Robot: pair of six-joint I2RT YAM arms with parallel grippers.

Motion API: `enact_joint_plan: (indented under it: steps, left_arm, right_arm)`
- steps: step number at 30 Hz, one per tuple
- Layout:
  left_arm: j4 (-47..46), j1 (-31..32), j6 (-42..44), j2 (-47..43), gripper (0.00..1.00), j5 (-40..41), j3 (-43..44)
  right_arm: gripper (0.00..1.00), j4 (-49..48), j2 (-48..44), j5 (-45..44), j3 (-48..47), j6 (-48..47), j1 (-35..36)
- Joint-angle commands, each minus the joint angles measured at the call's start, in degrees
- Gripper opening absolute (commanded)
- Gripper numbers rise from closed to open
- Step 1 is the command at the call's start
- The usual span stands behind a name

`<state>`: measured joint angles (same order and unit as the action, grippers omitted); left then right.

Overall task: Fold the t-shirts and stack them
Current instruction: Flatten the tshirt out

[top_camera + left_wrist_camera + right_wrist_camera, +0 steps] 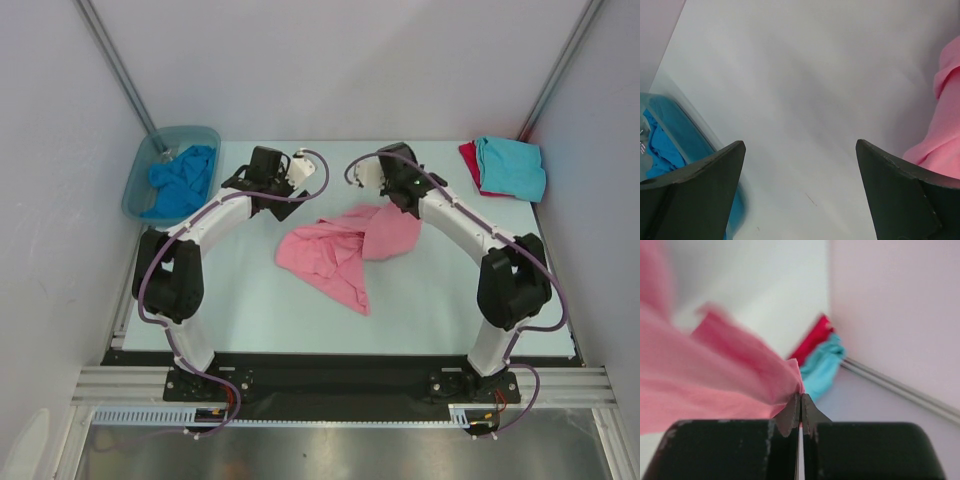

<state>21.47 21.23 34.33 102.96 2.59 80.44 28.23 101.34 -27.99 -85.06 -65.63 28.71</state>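
Note:
A crumpled pink t-shirt lies mid-table, its upper right part lifted. My right gripper is shut on an edge of that pink t-shirt, which hangs to its left; from above the gripper sits at the shirt's far right corner. A folded turquoise t-shirt lies on a red t-shirt at the back right, and both show in the right wrist view, turquoise beside red. A blue t-shirt fills the tub. My left gripper is open over bare table, left of the pink cloth.
A translucent grey-blue tub stands at the back left corner of the table; its wall shows left in the left wrist view. White enclosure walls and metal corner poles ring the table.

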Motion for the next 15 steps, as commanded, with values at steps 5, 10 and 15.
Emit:
enact_joint_plan:
  steps: [5,10,15]
  left_arm:
    - [-1.6,-0.4,-1.9,-1.4,0.98,-1.4,0.5]
    - [-1.4,-0.3,-2.3,-1.4,0.98,-2.0,0.7]
    - [-0.5,-0.3,-1.5,-1.9,0.97,-4.0,0.2]
  right_arm:
    - [0.00,-42.9,-1.0,-11.1,7.7,-26.4,-11.1]
    - [0.00,-62.4,2.9,-9.2,10.8,-36.9,-15.1]
    - [0.00,-80.6,9.0,-5.4,11.1,-41.2,-17.0]
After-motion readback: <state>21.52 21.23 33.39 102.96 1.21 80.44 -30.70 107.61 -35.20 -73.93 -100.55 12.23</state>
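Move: Some 17 cm ahead and 25 cm to the right of the right hand, about 13 cm lower, lies the folded teal shirt, with the red shirt showing under its left edge, roughly 17 cm ahead and 20 cm right. The pink t-shirt, one edge already in the right fingers, has its middle about 9 cm back and 14 cm left, 13 cm down. From the left hand the teal shirt lies some 17 cm ahead and 49 cm right, 7 cm down. Sweeping the pinched edge of the pink t-shirt towards the folded teal and red shirts, the right hand carries on to the right about 14 cm while going forward and rising some 8 cm each, fast at first and slower at the end. The wrist tips the fingers up some 30 degrees to about level and rolls its left side down; the fingers stay shut on the cloth. ##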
